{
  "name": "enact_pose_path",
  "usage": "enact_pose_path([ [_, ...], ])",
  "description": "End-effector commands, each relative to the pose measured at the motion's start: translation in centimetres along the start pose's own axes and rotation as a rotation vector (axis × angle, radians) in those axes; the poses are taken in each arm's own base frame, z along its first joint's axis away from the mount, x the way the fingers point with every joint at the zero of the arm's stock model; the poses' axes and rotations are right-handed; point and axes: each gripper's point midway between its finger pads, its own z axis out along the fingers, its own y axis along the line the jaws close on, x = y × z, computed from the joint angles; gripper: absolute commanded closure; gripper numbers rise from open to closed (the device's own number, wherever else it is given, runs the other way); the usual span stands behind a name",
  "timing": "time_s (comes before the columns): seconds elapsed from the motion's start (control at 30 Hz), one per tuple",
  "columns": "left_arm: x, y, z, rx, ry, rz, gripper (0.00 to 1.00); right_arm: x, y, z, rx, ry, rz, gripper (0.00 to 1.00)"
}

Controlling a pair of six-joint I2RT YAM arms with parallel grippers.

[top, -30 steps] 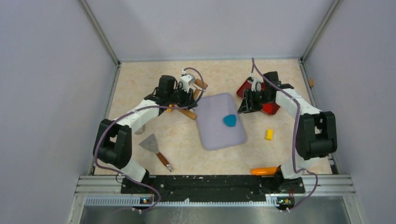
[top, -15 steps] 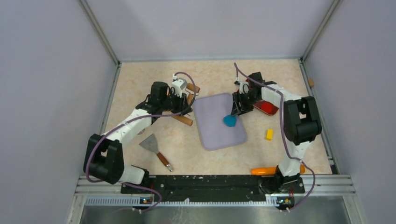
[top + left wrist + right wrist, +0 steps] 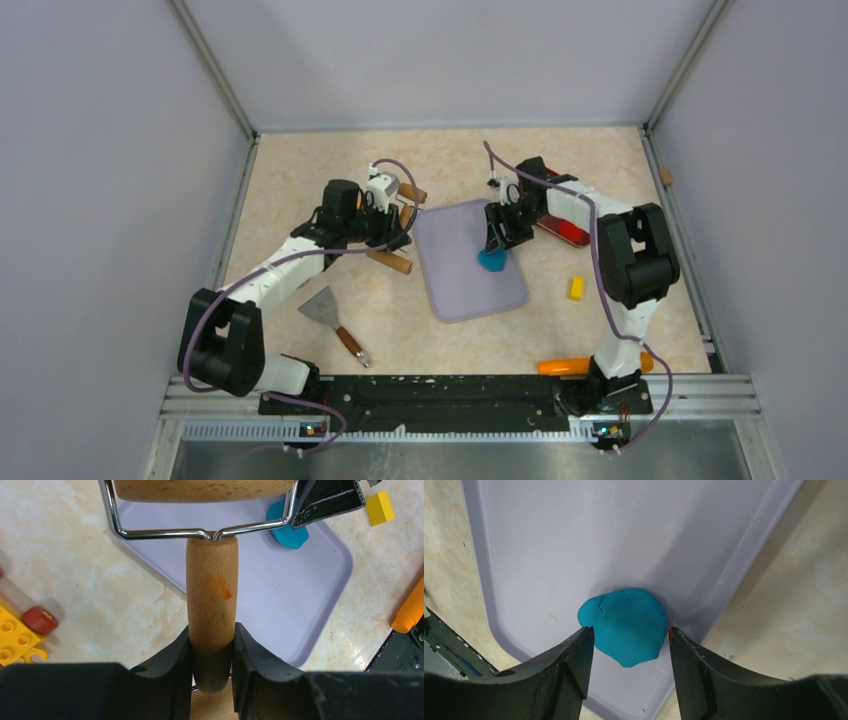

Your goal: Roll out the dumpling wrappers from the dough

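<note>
The dough is a teal-blue lump on the lavender mat, near its right edge. My right gripper hangs over it, open. In the right wrist view the gripper straddles the dough, one fingertip on each side, over the mat. My left gripper is at the mat's left edge, shut on the wooden roller. The left wrist view shows its jaws clamping the roller handle, with the barrel ahead and the dough beyond. No dumpling wrappers are in view.
A scraper lies front left of the mat. A yellow block sits to the mat's right, a red item behind the right gripper, and an orange tool by the right arm's base. A yellow toy brick lies near the left gripper.
My right gripper moved left from the red item to over the dough, and its jaws opened wider. The left arm shifted slightly left, still holding the roller.
</note>
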Motion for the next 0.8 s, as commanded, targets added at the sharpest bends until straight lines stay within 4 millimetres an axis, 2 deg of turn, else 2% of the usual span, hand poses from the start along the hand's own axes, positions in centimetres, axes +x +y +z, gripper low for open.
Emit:
enact_pose_path([
  [0.0, -2.7, -0.8, -0.9, 0.017, -0.104, 0.052, 1.00, -0.3, 0.5, 0.1, 0.001, 0.003, -0.031, 0.42],
  [0.13, -2.6, -0.8, -0.7, 0.017, -0.100, 0.049, 1.00, -0.7, 1.4, -0.5, -0.034, -0.005, -0.033, 0.48],
  [0.27, -2.5, -0.7, -0.5, 0.019, -0.102, 0.045, 1.00, -0.8, 2.3, -1.0, -0.059, -0.017, -0.028, 0.60],
  [0.4, -2.6, -0.6, -0.4, 0.019, -0.104, 0.043, 1.00, -0.8, 3.1, -1.3, -0.063, -0.025, -0.044, 0.64],
  [0.53, -2.3, -0.5, -0.3, 0.016, -0.100, 0.039, 1.00, -1.1, 3.9, -1.5, -0.066, -0.036, -0.067, 0.77],
  [0.77, -2.2, -0.4, -0.6, 0.006, -0.095, 0.046, 1.00, -1.6, 5.8, -2.0, -0.076, -0.049, -0.121, 0.79],
])
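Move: The dough lies almost directly under the right hand's open fingers, its middle about 1 cm back, 1 cm left and 2 cm below. The lavender tray under the dough is centred some 5 cm left and 3 cm back; the yellow block is roughly 16 cm right and 8 cm back, the red tray about 11 cm right and 8 cm ahead. From the left hand, the dough is about 18 cm right, 3 cm back and 12 cm lower. Closing on the dough almost in place, the right hand eases back, then draws left and lifts slightly, about 2.5 cm in all. Its fingers, at first wide apart around the dough, shut by more than half and pinch its near-hand side. The left hand stays put, still gripping the rolling pin by its handle. ##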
